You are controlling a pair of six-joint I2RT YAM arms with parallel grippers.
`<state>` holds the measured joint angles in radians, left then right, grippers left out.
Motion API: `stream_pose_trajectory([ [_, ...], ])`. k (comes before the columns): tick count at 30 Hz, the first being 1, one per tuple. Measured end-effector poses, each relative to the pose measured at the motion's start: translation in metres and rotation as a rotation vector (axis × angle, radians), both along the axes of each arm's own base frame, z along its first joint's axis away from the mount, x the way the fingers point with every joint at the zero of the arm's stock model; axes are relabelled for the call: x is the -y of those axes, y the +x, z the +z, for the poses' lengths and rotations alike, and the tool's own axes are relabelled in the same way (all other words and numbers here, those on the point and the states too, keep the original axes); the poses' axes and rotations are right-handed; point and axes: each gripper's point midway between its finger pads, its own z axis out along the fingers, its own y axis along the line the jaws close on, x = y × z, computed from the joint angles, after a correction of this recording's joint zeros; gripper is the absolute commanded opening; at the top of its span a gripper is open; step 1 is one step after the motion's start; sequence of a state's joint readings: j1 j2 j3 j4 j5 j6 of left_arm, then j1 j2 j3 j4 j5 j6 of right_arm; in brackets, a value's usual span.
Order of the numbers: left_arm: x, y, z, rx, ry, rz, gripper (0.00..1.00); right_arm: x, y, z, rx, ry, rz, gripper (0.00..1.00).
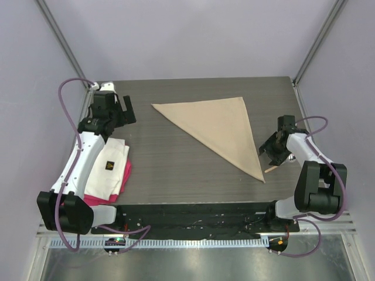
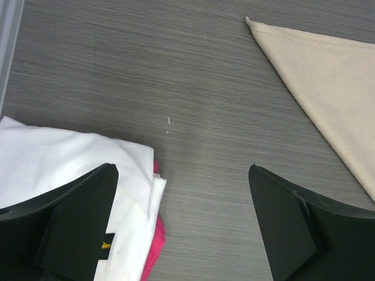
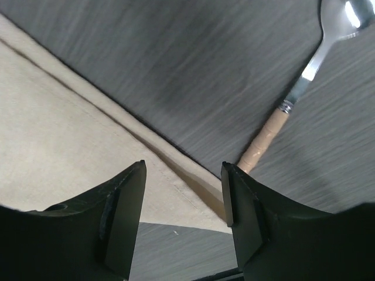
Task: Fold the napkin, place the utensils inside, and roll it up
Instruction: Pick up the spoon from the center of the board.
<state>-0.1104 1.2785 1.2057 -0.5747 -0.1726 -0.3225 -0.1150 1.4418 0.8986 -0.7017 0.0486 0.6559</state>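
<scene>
The beige napkin (image 1: 217,126) lies flat on the dark table, folded into a triangle with its long point toward the near right. My right gripper (image 1: 268,154) hovers open over that point. In the right wrist view its jaws (image 3: 184,167) straddle the napkin's corner (image 3: 58,117) with nothing between them. Just right of that corner lies the spoon (image 3: 293,99), its wooden handle toward the gripper and its silver bowl away; the handle end (image 1: 270,169) and part of the bowl show from above. My left gripper (image 1: 126,110) stands wide open and empty at the far left (image 2: 181,172), well clear of the napkin (image 2: 328,76).
A folded white cloth with a dark logo (image 1: 111,167) lies on a pink-red cloth (image 1: 126,173) at the left under the left arm; both show below the left jaws (image 2: 58,152). The table's right edge (image 1: 306,117) runs close to the right gripper.
</scene>
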Motion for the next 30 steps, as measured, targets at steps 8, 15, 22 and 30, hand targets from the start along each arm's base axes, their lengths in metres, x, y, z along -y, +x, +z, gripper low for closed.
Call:
stream_pose_trajectory([
  [8, 0.006, -0.002, 0.0, -0.003, 0.085, -0.024, 1.0, 0.015, -0.043, -0.02, -0.094, 0.049, -0.136, 0.6],
  [15, 0.01, -0.002, -0.005, -0.018, 0.117, -0.039, 1.0, 0.021, -0.046, -0.02, -0.1, 0.034, -0.156, 0.55],
  [22, 0.007, -0.002, -0.005, -0.019, 0.134, -0.028, 1.0, 0.028, -0.047, -0.031, -0.13, 0.009, -0.165, 0.46],
  [30, 0.005, -0.002, -0.004, -0.019, 0.141, -0.019, 1.0, 0.03, -0.046, -0.04, -0.131, 0.004, -0.169, 0.08],
])
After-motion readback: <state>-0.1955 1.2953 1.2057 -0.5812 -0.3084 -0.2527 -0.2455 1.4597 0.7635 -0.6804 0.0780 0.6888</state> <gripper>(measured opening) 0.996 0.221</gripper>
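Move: Slightly back and well to the right of the right hand lies the spoon: its middle about 1 cm back, 9 cm right and 5 below, its wooden handle nearer, some 4 cm back and 5 right. The folded napkin's near corner is roughly 12 cm straight back; the napkin's middle is about 21 cm ahead and 18 left. From the left hand the spoon is around 70 cm right, 10 back and 22 below. Drawing back about 4.5 cm while drifting right and sinking slightly, the right hand comes over the butt end of the spoon's handle, turning some 10 degrees clockwise. It then sinks straighter, about 4 cm down in all, to the board, and the half-open fingers close until their tips pinch the wooden handle from both sides. ##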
